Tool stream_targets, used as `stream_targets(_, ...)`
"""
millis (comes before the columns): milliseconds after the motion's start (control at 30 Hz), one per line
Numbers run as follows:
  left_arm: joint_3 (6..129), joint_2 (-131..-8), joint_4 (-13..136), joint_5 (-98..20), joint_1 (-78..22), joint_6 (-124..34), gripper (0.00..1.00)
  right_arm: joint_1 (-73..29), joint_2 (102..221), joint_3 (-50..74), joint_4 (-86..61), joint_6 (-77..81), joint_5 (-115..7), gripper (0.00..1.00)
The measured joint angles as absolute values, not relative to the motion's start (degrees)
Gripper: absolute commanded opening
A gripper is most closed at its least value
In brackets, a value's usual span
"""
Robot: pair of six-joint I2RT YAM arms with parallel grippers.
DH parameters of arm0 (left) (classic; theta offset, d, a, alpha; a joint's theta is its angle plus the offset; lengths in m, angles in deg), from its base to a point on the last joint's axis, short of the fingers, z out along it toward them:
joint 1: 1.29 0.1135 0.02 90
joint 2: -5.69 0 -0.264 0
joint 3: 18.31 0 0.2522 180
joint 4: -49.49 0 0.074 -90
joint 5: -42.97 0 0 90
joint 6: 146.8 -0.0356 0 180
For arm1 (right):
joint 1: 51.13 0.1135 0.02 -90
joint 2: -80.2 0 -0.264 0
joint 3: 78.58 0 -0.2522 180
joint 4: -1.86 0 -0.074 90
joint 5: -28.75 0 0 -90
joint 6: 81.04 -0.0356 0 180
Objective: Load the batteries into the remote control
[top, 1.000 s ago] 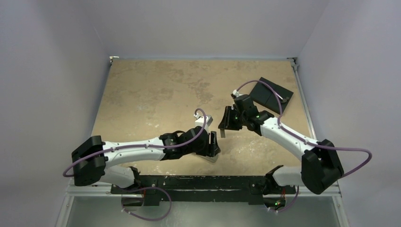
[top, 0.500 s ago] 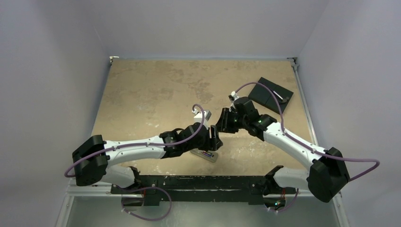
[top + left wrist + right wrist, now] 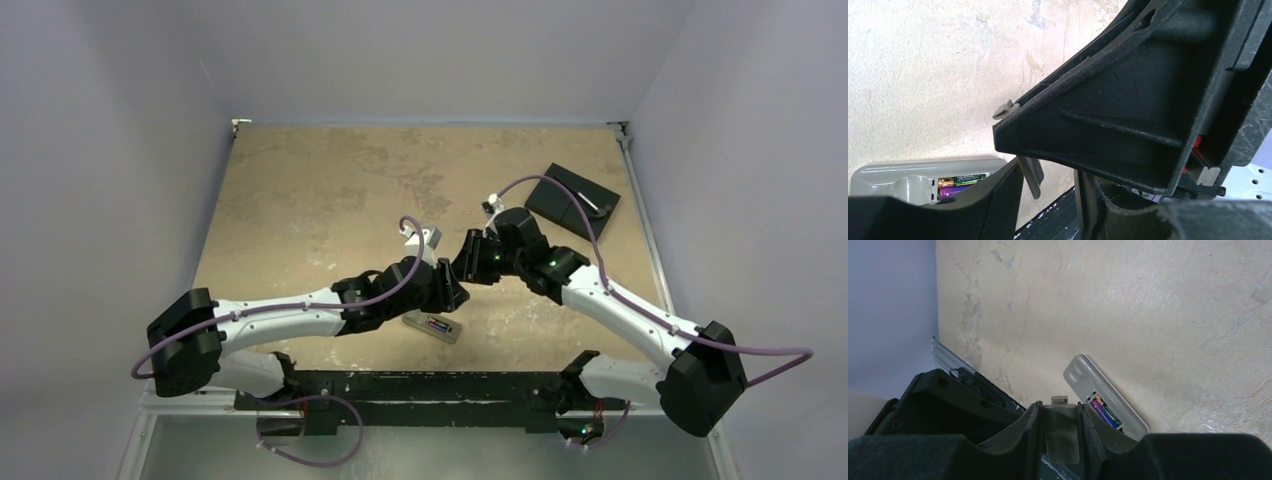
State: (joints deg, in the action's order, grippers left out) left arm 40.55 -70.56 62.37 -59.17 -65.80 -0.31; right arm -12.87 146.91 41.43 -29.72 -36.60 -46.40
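Note:
The remote control [image 3: 432, 326] lies grey back up near the table's front edge, its battery bay uncovered. The batteries [image 3: 1105, 412] sit side by side in that bay, purple and green labels showing; they also show in the left wrist view as batteries [image 3: 955, 182] in the remote control [image 3: 898, 172]. My right gripper [image 3: 1060, 412] is shut on the narrow grey cover strip [image 3: 1060, 432], held above the table. My left gripper [image 3: 1048, 175] is open, with the cover strip's [image 3: 1030, 175] lower end hanging between its fingers, close to the left one. Seen from the top, the left gripper [image 3: 455, 291] and right gripper [image 3: 468, 268] meet just behind the remote.
A black square plate [image 3: 573, 200] lies at the back right under the right arm's cable. The black base rail [image 3: 430, 385] runs along the near edge, close to the remote. Walls close in the table on the left, back and right.
My left gripper rose off the remote, uncovering it, and its jaws narrowed. My right gripper rose and moved left with the cover strip to meet it.

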Motion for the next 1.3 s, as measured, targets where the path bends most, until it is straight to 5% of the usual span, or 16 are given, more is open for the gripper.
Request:
stream_targets(267, 40.29, -70.41, 61.82, -59.15, -65.56, -0.22, 0.22, -12.52, 146.00, 41.53, -29.46, -37.65, -46.79, 0.22)
stream_targets(433, 38.28, -69.60, 60.29, -58.93, -65.43, 0.74, 0.00, -12.39, 145.27, 41.62, -29.44, -38.22, -46.82, 0.23)
stream_targets(567, 37.14, -68.85, 59.86, -58.97, -65.28, 1.26, 0.00, -12.32, 145.03, 41.84, -29.22, -38.57, -46.77, 0.27)
stream_targets(800, 35.79, -66.30, 59.75, -58.34, -64.75, 1.26, 0.00, -12.13, 143.81, 42.13, -28.61, -38.44, -46.64, 0.62)
stream_targets(1300, 35.07, -63.76, 60.23, -44.53, -60.93, -1.10, 0.00, -12.26, 138.70, 41.53, -31.71, -25.37, -45.20, 0.66)
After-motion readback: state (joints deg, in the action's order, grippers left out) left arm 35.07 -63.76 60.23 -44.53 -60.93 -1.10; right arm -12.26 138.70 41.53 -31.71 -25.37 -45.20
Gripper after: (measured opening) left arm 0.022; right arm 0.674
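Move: Just in front of the left hand, about 2 cm farther out and 1 cm higher, is the battery cover, its lower end reaching between the half-open left fingers. The right hand already grips this cover by its sides, the cover's middle some 2 cm back and 1 cm below that hand. The remote lies on the table about 4 cm back, 6 cm left and 9 cm below the left hand, with the batteries in it, roughly 5 cm left of that hand and 4 cm back. Closing almost fully, the left fingers pinch the thin battery cover while that hand shifts about 1 cm left; only then do the right fingers open and let go, as the right hand rises some 3 cm with a slight drift back and tilts. The left hand carries the cover about 2 cm back and 1 cm up, turning slightly clockwise. ##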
